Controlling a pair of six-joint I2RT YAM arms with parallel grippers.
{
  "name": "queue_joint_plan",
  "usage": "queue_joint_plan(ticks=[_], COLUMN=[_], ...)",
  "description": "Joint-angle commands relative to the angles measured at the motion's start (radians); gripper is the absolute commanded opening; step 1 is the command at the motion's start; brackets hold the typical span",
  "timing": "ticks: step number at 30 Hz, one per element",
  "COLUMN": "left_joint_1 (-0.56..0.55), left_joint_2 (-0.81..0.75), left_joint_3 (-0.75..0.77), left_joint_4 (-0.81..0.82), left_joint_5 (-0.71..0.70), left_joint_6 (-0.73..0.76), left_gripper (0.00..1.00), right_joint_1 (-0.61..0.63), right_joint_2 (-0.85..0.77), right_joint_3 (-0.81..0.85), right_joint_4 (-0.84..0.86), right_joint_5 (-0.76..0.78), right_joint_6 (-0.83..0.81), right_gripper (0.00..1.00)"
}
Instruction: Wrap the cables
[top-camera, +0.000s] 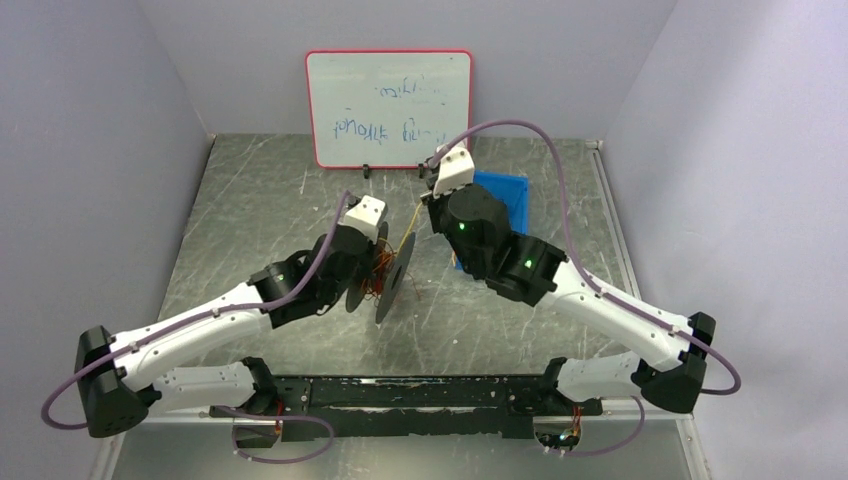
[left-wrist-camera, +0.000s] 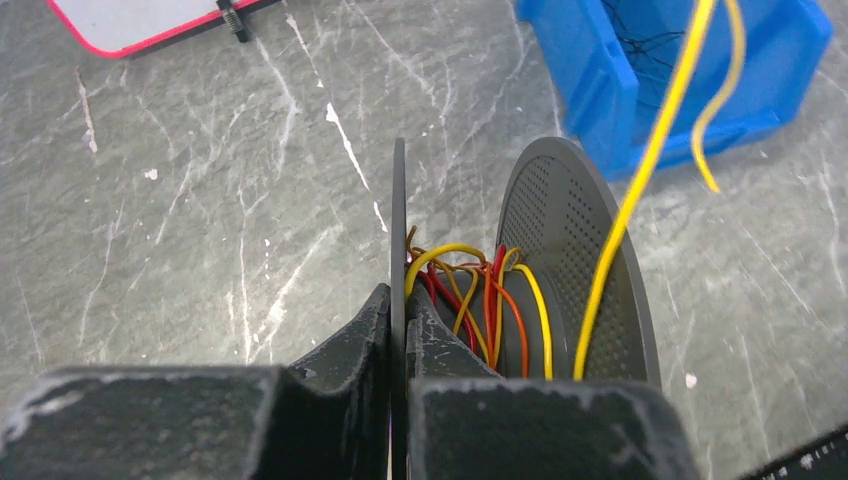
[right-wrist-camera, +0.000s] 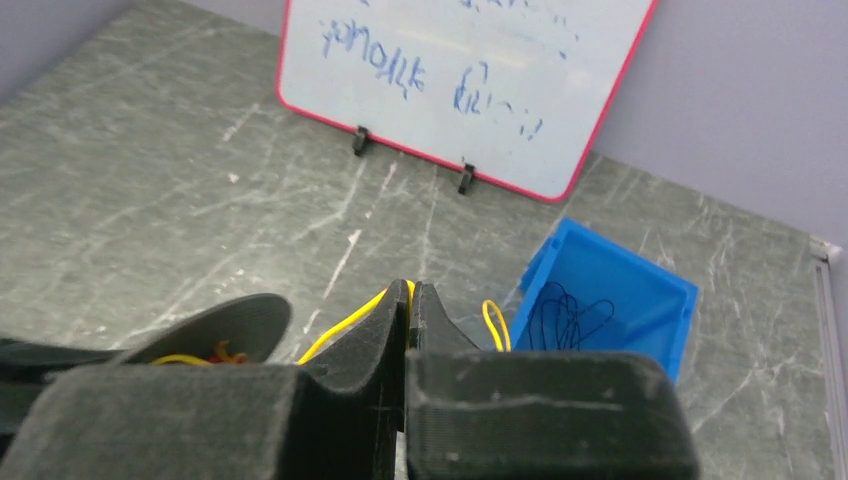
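A black spool (top-camera: 385, 280) is held on edge above the table's middle. My left gripper (left-wrist-camera: 400, 300) is shut on its thin near flange (left-wrist-camera: 399, 200). The perforated far flange (left-wrist-camera: 560, 220) is to the right. Yellow, orange and red cables (left-wrist-camera: 480, 290) lie loosely wound round the hub. One yellow cable (left-wrist-camera: 650, 150) rises from the spool toward the upper right. My right gripper (right-wrist-camera: 410, 290) is shut on that yellow cable (right-wrist-camera: 345, 322), above and right of the spool flange (right-wrist-camera: 215, 325). The cable's free end (right-wrist-camera: 492, 322) curls past the fingers.
A blue bin (right-wrist-camera: 610, 305) holding thin dark wire sits behind my right gripper (top-camera: 425, 195), at the right of the table (top-camera: 260, 200). A red-framed whiteboard (top-camera: 388, 108) leans against the back wall. Grey walls close in both sides.
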Motion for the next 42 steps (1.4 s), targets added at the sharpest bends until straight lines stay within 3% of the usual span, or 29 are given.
queue_joint_plan(ticks=[1, 11, 26, 39, 42], left_joint_1=[-0.008, -0.008, -0.008, -0.008, -0.008], left_joint_2=[-0.098, -0.243, -0.248, -0.228, -0.222], left_joint_3=[0.056, 0.155, 0.394, 0.519, 0.509], left_joint_4=[-0.090, -0.230, -0.293, -0.321, -0.317], left_joint_5=[0.116, 0.275, 0.407, 0.505, 0.492], left_joint_6=[0.061, 0.167, 0.171, 0.156, 0.157], left_gripper=[0.07, 0.07, 0.07, 0.07, 0.07], right_joint_1=[-0.121, -0.264, -0.273, -0.272, -0.272], right_joint_2=[-0.004, -0.066, -0.141, -0.166, -0.182], right_joint_3=[-0.065, -0.359, -0.776, -0.897, -0.900], right_joint_4=[0.072, 0.176, 0.575, 0.774, 0.764], right_joint_5=[-0.161, -0.438, -0.914, -1.026, -1.021], right_joint_6=[0.066, 0.236, 0.388, 0.414, 0.404], right_gripper=[0.00, 0.00, 0.00, 0.00, 0.06])
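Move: The spool hangs from the left hand, its middle about 4 cm right, 3 cm back and 5 cm below. From the right hand, which holds the yellow cable running to it, the spool's middle is roughly 8 cm left, 6 cm back and 18 cm below. The blue box sits some 13 cm right of the right hand, 9 cm ahead and 33 cm down; the whiteboard stands about 27 cm ahead, 9 cm left and 22 cm lower. Down past the far side of the spool sweeps the right hand, about 18 cm, edging forward at first and then drawing back some 12 cm and a little left, its fingers swinging counter-clockwise by roughly 40 degrees while still pinching the yellow cable. Meanwhile the left hand, still clamping the spool's left flange, lifts it some 15 cm, pulls it back 9 cm and turns it clockwise. ##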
